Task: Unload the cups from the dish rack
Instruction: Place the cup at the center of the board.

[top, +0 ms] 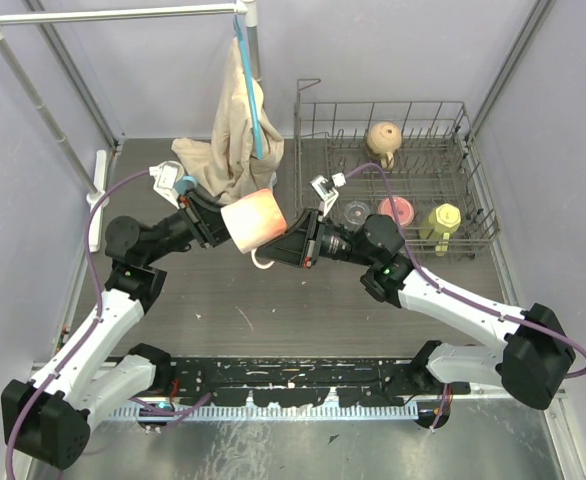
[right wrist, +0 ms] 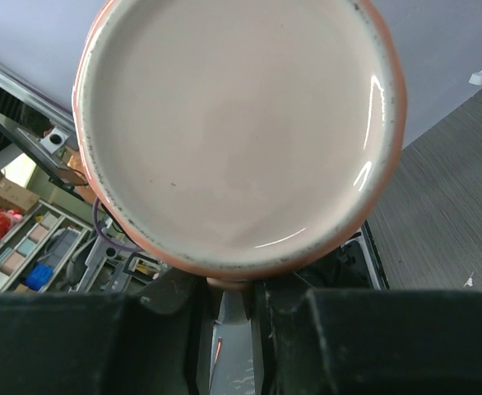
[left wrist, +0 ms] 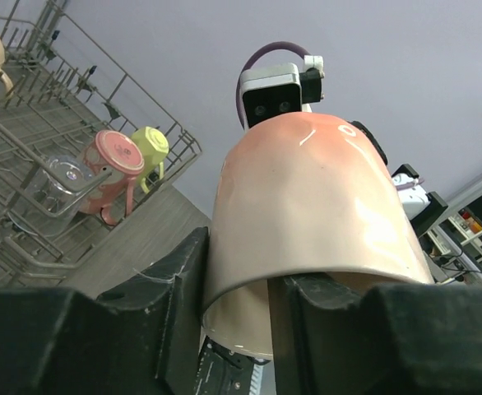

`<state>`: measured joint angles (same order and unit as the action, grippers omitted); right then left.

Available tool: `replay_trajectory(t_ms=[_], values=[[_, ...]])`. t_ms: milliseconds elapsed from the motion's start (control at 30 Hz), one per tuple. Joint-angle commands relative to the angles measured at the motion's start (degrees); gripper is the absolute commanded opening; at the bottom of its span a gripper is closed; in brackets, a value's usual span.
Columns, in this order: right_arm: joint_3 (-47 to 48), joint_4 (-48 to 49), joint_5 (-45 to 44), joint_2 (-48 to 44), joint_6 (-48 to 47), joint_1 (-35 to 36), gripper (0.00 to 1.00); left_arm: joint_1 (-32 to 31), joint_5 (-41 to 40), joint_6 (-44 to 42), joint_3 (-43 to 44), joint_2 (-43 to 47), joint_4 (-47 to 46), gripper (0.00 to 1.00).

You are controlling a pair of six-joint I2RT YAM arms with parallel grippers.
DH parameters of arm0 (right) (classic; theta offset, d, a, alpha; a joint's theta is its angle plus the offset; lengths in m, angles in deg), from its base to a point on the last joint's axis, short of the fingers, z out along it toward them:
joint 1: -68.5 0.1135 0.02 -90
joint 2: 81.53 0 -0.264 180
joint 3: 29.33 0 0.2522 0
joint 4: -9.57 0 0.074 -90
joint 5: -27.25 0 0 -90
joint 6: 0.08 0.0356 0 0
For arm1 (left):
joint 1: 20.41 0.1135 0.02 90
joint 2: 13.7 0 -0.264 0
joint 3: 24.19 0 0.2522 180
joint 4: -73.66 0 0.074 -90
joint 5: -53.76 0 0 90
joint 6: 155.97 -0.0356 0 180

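Note:
A salmon pink mug [top: 253, 222] hangs on its side above the table, held between both arms. My left gripper [top: 225, 222] is shut on its rim, one finger [left wrist: 167, 288] outside the wall and the other inside the mug [left wrist: 307, 206]. My right gripper [top: 281, 250] is shut on the mug's handle [top: 263, 262], and the mug's base [right wrist: 233, 123] fills the right wrist view. The dish rack [top: 473, 190] stands at the back right with a tan cup [top: 383, 138], a clear glass [top: 356, 211], a pink cup [top: 397, 209] and a yellow-green cup [top: 443, 218].
A beige cloth [top: 235, 140] hangs from a rail [top: 123, 14] at the back, just behind my left gripper. A white bracket [top: 97, 190] sits at the table's left edge. The rack's wire side [left wrist: 27, 123] shows in the left wrist view.

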<state>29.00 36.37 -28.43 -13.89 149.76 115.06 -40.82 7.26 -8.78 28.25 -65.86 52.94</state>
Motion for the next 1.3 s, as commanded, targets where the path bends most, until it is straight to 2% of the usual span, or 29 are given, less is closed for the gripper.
replay_trajectory(t_ms=[0, 100, 167, 233, 267, 300, 333, 567, 667, 767, 900, 1100, 1267], values=[[4.32, 9.09, -2.02, -1.23, -0.89, 0.47, 0.01, -0.19, 1.13, 0.12, -0.79, 0.90, -2.26, 0.33], [4.53, 9.31, -2.20, -0.99, -0.94, 0.61, 0.01, -0.17, 1.33, 0.15, -0.84, 0.64, -2.32, 0.24], [4.62, 9.64, -2.16, -0.57, -0.80, 0.88, 0.01, -0.17, 1.26, 0.21, -0.96, 0.72, -2.24, 0.24], [4.82, 10.09, -2.03, 0.21, -0.50, 1.13, 0.01, -0.17, 1.22, 0.24, -0.91, 0.75, -2.34, 0.15], [4.94, 10.23, -2.05, 0.52, -0.39, 1.20, 0.01, -0.21, 1.25, 0.21, -0.89, 0.86, -2.27, 0.13], [4.95, 10.32, -2.14, 0.79, -0.37, 1.36, 0.01, -0.17, 1.34, 0.34, -0.73, 0.88, -2.13, 0.05], [4.96, 10.33, -2.28, 1.03, -0.34, 1.39, 0.01, -0.16, 1.40, 0.36, -0.59, 0.92, -1.98, 0.01], [4.20, 9.61, -3.49, 1.17, -0.73, 1.44, 0.02, -0.21, -0.51, -2.19, 1.58, 4.08, 4.72, 0.00], [3.60, 8.64, -4.27, 0.75, -1.65, 1.55, 0.10, -0.17, -2.21, -5.39, 3.54, 5.78, 10.55, 0.00], [3.04, 8.09, -5.18, 0.04, -2.27, 1.45, 0.31, -0.10, -3.94, -9.14, 5.43, 6.41, 16.07, 0.00], [2.39, 3.68, -8.01, -2.36, -4.35, 1.28, 0.53, 0.01, -4.97, -10.06, 6.24, 6.20, 17.89, 0.00], [0.52, 1.53, -9.89, -5.76, -5.60, 0.11, 0.64, 0.78, -6.33, -10.41, 7.65, 6.31, 19.68, 0.00], [-1.70, -3.79, -11.87, -9.99, -7.09, -2.04, 0.68, 3.95, -7.97, -13.27, 12.27, 7.18, 28.01, 0.00]])
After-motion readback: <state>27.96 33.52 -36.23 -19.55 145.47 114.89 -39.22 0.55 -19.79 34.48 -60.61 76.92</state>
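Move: The orange cup hangs in the air between the hands: its middle is about 4 cm right of the left hand, 2 cm back and 2 cm higher; from the right hand, some 4 cm left, 4 cm ahead and 3 cm up. The blue cup stands roughly 29 cm ahead, 21 cm left and 32 cm below the left hand. In the rack, the glass lies about 23 cm ahead, 18 cm right and 31 cm below the right hand. The orange cup changes hands: the left fingers, already astride its rim, close and pinch the wall while the right keeps the handle and rises barely 1 cm. Only then do the right fingers open off the handle and back away about 2.5 cm to the right, slightly forward and up, as the left hand draws the cup some 2 cm left and a little forward, turning about 10 degrees counter-clockwise. ##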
